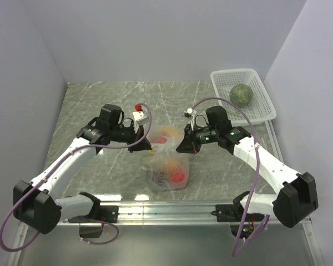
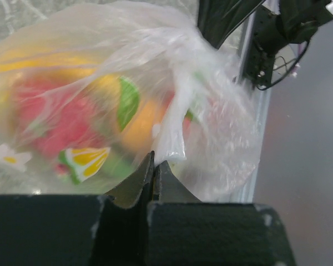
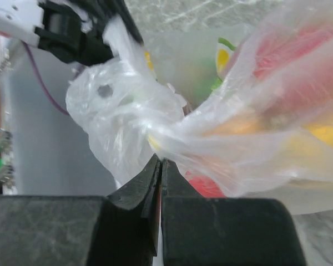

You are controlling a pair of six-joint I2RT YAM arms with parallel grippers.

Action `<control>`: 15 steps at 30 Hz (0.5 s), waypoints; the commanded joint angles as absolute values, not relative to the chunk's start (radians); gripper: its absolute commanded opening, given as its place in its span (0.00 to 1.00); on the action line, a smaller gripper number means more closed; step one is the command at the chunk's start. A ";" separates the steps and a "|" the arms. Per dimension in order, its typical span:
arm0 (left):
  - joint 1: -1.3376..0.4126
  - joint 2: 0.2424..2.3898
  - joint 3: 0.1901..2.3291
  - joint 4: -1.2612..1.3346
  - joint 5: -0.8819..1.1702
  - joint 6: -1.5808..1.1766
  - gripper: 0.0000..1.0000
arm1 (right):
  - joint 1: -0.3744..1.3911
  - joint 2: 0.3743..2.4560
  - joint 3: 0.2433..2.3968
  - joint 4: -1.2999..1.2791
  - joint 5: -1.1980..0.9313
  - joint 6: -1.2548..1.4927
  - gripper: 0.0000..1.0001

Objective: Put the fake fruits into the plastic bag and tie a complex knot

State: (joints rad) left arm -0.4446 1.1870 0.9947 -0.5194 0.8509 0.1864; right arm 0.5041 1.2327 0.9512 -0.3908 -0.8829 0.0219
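Observation:
The plastic bag point(image 1: 167, 166) lies at the table's middle, with red point(image 1: 178, 176) and yellow fake fruits showing through its film. Its top is drawn up between the two grippers. My left gripper point(image 1: 147, 142) is shut on a fold of the bag's film point(image 2: 172, 145), its tips point(image 2: 157, 160) pressed together. From the other side my right gripper point(image 1: 181, 146) is shut on the bag's gathered neck point(image 3: 172, 130), tips point(image 3: 160, 160) closed at the twist. Pink-red point(image 2: 55, 124) and orange point(image 2: 139, 124) fruits blur behind the film. The green melon point(image 1: 241, 94) sits in the basket.
The white lattice basket point(image 1: 263, 88) stands at the back right, against the wall. A small red thing point(image 1: 137, 105) shows just behind the left wrist. A metal rail point(image 1: 166, 209) runs along the near edge between the arm bases.

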 commanded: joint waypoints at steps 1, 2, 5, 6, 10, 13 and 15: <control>-0.359 1.167 1.011 -0.571 0.778 0.221 0.01 | 0.434 1.210 0.992 -0.613 -0.856 -0.162 0.00; -0.353 1.169 1.011 -0.578 0.781 0.232 0.00 | 0.430 1.210 0.997 -0.629 -0.847 -0.211 0.00; -0.342 1.160 1.002 -0.583 0.758 0.235 0.00 | 0.410 1.213 1.020 -0.682 -0.835 -0.290 0.00; -0.339 1.158 0.996 -0.587 0.750 0.241 0.00 | 0.405 1.215 1.025 -0.696 -0.824 -0.307 0.00; -0.307 1.149 0.974 -0.627 0.741 0.282 0.00 | 0.371 1.207 1.048 -0.765 -0.789 -0.380 0.00; -0.295 1.146 0.950 -0.667 0.736 0.337 0.00 | 0.330 1.192 1.072 -0.775 -0.781 -0.410 0.00; -0.293 1.137 0.928 -0.678 0.729 0.360 0.00 | 0.289 1.190 1.106 -0.796 -0.816 -0.411 0.00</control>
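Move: Both grippers already pinch an end of the bag's mouth, with about 13 cm between them. The gathered neck lies about 7 cm to the left gripper's right and roughly 1 cm ahead, and 6 cm to the right gripper's left and 2 cm ahead, 2 cm below both. About 12 cm below the left gripper, the pink fruit is 5 cm ahead and 5 cm right; the red fruit is 10 cm back and 12 cm right. Keep both grippers shut on the plastic and draw them apart, away from the gathered neck. Take the right one about 5 cm to the right, easing forward a couple of centimetres and tipping its fingers some 10 degrees further down; take the left one about 4 cm left and a little forward, then let it sink as it goes. ##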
